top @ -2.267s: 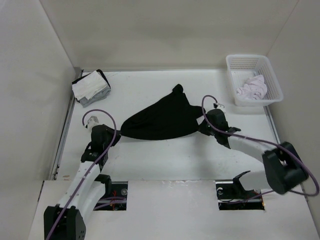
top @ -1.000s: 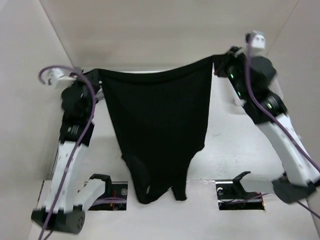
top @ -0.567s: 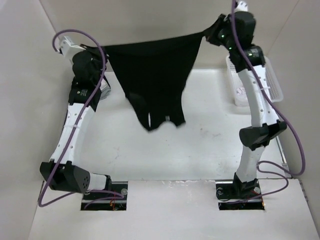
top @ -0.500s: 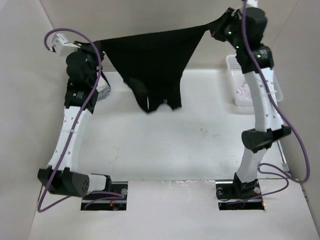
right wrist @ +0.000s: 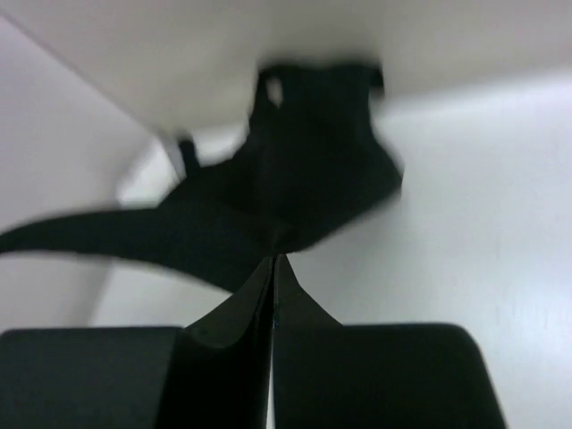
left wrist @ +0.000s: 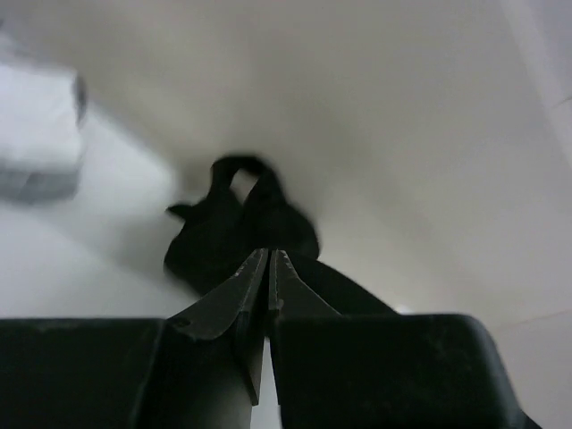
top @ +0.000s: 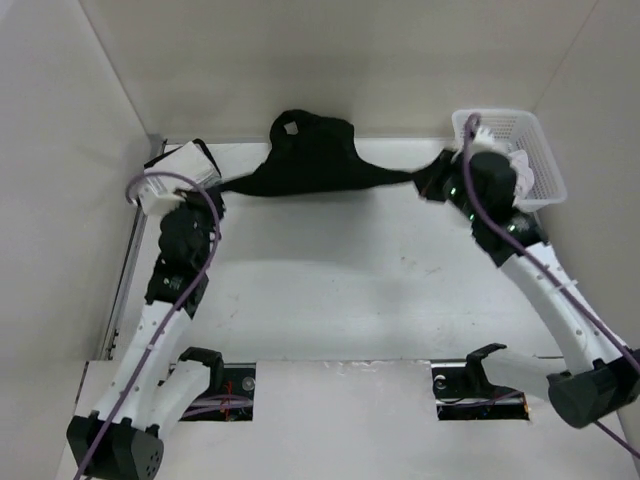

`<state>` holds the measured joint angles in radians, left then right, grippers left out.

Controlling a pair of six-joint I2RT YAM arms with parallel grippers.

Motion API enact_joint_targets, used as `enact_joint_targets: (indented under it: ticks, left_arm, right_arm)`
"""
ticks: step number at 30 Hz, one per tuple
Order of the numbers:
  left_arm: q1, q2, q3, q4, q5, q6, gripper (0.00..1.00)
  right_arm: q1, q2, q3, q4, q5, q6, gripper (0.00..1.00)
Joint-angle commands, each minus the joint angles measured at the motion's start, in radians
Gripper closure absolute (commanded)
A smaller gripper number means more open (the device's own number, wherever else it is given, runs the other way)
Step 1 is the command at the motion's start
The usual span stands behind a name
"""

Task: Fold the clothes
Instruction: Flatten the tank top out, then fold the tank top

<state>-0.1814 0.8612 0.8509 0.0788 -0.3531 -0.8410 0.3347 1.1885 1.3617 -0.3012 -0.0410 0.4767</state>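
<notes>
The clothes [top: 305,160], a plain black garment, are stretched high above the back of the table, with the middle bunched up against the back wall. My left gripper [top: 222,192] is shut on the garment's left corner and my right gripper [top: 428,182] on its right corner. The left wrist view has the shut fingertips [left wrist: 269,255] pinching black cloth, and the bunched garment [left wrist: 237,228] lies just beyond. The right wrist view likewise has shut jaws [right wrist: 273,256] at the edge of the black fabric [right wrist: 304,170], which is blurred.
A white plastic basket [top: 540,150] with a pale garment [top: 522,170] stands at the back right, close behind the right wrist. A white-and-grey cloth stack [top: 185,160] sits at the back left beside the left wrist, also visible as the stack [left wrist: 36,134]. Walls close three sides.
Both arms have risen, lifting the garment from the table. The garment, lying on the table before, now hangs in the air over the back of the table, still gripped at both corners.
</notes>
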Motion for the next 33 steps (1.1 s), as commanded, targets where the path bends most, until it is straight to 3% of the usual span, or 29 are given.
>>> enact_joint_targets:
  ticks: [1, 6, 10, 15, 20, 22, 26, 30, 33]
  left_arm:
    - [-0.029, -0.169, -0.223, -0.037, -0.032, -0.043, 0.97]
    - [-0.071, -0.471, -0.397, -0.323, -0.012, -0.052, 0.97]
    - [-0.114, -0.614, -0.394, -0.612, 0.003, -0.145, 0.97]
    - [-0.155, -0.81, -0.356, -0.873, -0.007, -0.2, 0.97]
    - [-0.125, -0.832, -0.325, -0.883, -0.009, -0.207, 0.96]
    - [-0.108, -0.779, -0.329, -0.79, -0.015, -0.184, 0.96]
    - [-0.08, -0.524, -0.343, -0.454, -0.041, -0.145, 0.96]
    - [-0.06, -0.146, -0.288, -0.072, -0.098, -0.138, 0.96]
    - [-0.048, 0.165, -0.157, 0.117, -0.124, -0.118, 0.96]
  right_arm:
    - [0.089, -0.163, -0.307, 0.144, 0.05, 0.062, 0.99]
    - [0.276, -0.433, -0.746, 0.163, 0.134, 0.186, 1.0]
    - [0.469, -0.614, -0.923, 0.053, 0.206, 0.308, 1.0]
    - [0.762, -0.789, -0.961, -0.136, 0.361, 0.491, 1.0]
    - [0.939, -0.689, -0.86, -0.17, 0.486, 0.514, 1.0]
    - [0.871, -0.592, -0.797, -0.119, 0.489, 0.42, 1.0]
    - [0.543, -0.39, -0.692, 0.095, 0.287, 0.206, 1.0]
    - [0.227, -0.137, -0.549, 0.301, 0.042, 0.135, 1.0]
    - [0.084, 0.104, -0.371, 0.385, -0.057, 0.132, 1.0]
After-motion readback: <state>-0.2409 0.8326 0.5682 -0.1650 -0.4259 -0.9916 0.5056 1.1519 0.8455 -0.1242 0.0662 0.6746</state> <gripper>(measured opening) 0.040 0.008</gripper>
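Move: Both hands still grip the tank top stretched between them, high over the table. Its billowing middle lies about 18 cm right of the left hand, 12 cm ahead and 10 cm lower; from the right hand it is roughly 22 cm left, 10 cm ahead and 12 cm lower. The folded stack is some 11 cm left of the left hand and 11 cm ahead, 33 cm down; the basket is about 24 cm right of the right hand, 12 cm ahead, 32 cm down. Both hands, keeping hold of the tank top, swing down and back some 20 cm, then forward again, tipping down. ##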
